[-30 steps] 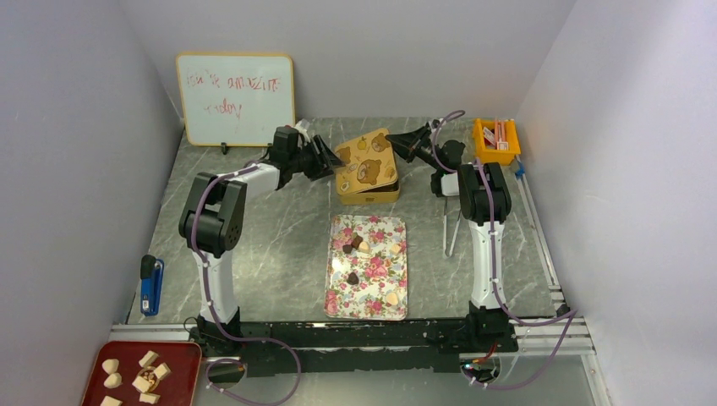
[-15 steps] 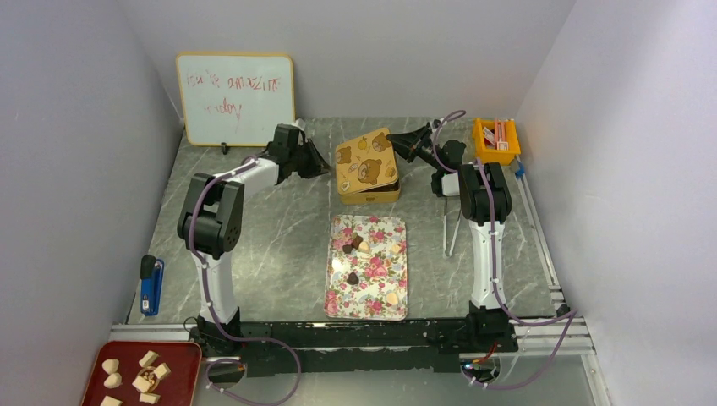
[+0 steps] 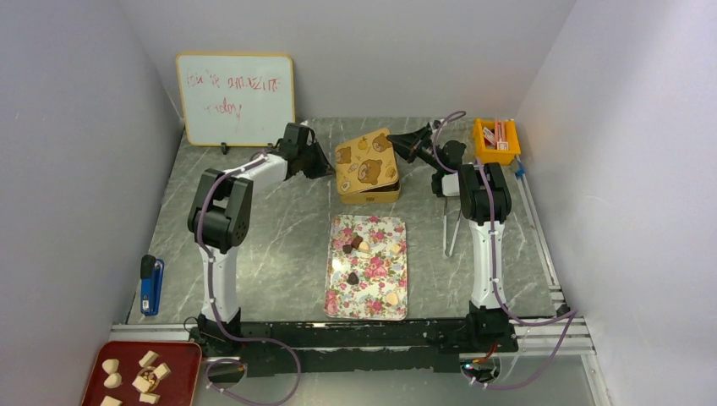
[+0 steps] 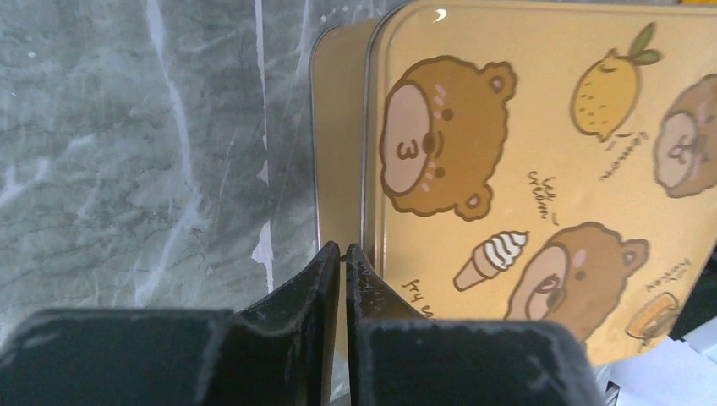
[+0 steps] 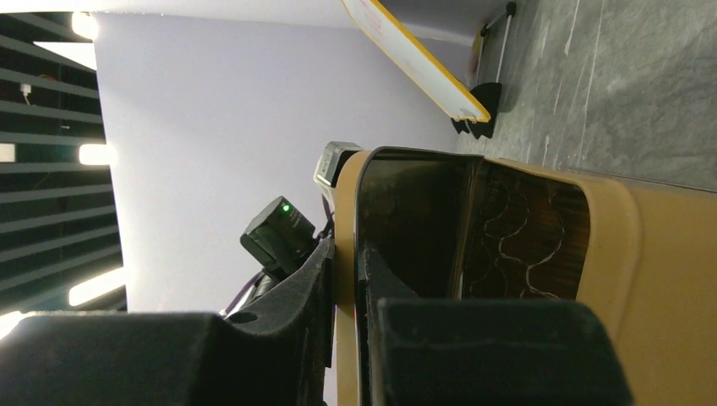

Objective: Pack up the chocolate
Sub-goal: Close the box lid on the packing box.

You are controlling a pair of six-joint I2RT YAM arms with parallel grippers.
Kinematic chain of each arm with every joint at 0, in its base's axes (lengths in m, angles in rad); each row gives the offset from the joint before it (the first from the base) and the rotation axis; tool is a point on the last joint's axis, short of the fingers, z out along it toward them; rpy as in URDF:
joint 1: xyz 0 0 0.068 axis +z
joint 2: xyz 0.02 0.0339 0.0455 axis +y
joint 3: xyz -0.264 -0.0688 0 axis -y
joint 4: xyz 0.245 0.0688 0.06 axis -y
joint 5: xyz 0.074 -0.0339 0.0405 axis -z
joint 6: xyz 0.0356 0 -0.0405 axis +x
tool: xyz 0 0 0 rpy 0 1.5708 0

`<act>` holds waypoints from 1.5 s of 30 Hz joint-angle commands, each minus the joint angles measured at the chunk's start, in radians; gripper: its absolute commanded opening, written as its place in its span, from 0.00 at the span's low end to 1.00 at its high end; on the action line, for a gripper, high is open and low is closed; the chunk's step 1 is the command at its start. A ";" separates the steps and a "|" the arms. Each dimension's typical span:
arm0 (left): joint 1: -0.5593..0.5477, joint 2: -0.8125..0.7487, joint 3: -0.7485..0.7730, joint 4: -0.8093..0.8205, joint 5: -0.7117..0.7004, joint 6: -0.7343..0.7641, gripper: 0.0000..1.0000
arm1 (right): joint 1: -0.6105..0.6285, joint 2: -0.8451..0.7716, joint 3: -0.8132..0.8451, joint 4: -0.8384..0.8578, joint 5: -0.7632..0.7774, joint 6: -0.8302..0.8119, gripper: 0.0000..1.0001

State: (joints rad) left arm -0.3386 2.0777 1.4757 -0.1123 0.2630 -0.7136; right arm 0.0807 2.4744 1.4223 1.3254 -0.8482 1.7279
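Note:
Several small dark, tan and cream pieces of chocolate [image 3: 353, 277] lie on a floral tray [image 3: 342, 300] at mid table. Behind it stands a yellow tin [image 3: 372, 194] with bears on its lid [image 3: 366, 163], which is tilted up. My right gripper [image 3: 394, 144] is shut on the lid's right edge; in the right wrist view its fingertips [image 5: 347, 254] pinch the tan rim [image 5: 345, 203]. At the tin's left side my left gripper [image 3: 325, 167] is shut, nothing between its fingertips [image 4: 342, 248], just in front of the tin's wall [image 4: 338, 152] and the lid [image 4: 541, 152].
A whiteboard [image 3: 236, 99] leans at the back left, and an orange bin [image 3: 496, 139] sits at the back right. Metal tongs [image 3: 451, 228] lie right of the floral tray. A blue tool [image 3: 150, 285] is at the left edge. A red tray [image 3: 182, 359] holds beige chunks.
My left gripper was open beside the tin, drew back a little while closing, and now sits shut against the tin's left side. The right arm and lid have not moved.

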 commanded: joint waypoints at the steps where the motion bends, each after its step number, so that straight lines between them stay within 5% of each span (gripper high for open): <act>1: -0.016 0.026 0.044 -0.036 -0.026 0.031 0.12 | -0.015 0.007 0.038 0.018 -0.009 -0.037 0.00; 10: -0.031 0.053 0.087 -0.035 -0.020 0.026 0.12 | -0.019 0.019 0.051 -0.007 -0.015 -0.053 0.01; 20: -0.052 0.076 0.138 -0.055 -0.010 0.025 0.12 | -0.025 -0.006 0.072 -0.153 -0.041 -0.169 0.28; 28: -0.059 0.079 0.150 -0.056 -0.009 0.019 0.12 | -0.028 -0.047 0.070 -0.283 -0.049 -0.282 0.38; 45: -0.067 0.076 0.158 -0.061 -0.015 0.010 0.13 | -0.030 -0.099 0.156 -0.590 -0.041 -0.523 0.43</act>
State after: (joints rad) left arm -0.3912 2.1582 1.5883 -0.1936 0.2382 -0.6964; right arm 0.0509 2.4401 1.5215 0.8284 -0.8780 1.3090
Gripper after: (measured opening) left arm 0.126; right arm 0.430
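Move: The right hand already grips the raised rim of the lid near its far right corner; the middle of the packing box lies about 8 cm back from that hand, 5 cm to its left and 9 cm below. From the right hand, the orange basket is some 27 cm to the right and about 1 cm back. From the left hand, its shut fingertips near the lid's left edge, the box's middle is about 9 cm to the right, level with it fore and aft and 3 cm below; the flowered tray is 25 cm back, 8 cm to the right. Shut fingertips of the left hand bear on the box's left side, dipping a little and then pushing it about 2.5 cm to the right. The right hand eases slightly back to the right with the pinched lid rim, then parts its fingers and sinks about 4 cm beside the box, tipping its fingers down some 15 degrees while drifting 2 cm forward, the rim still between them. ##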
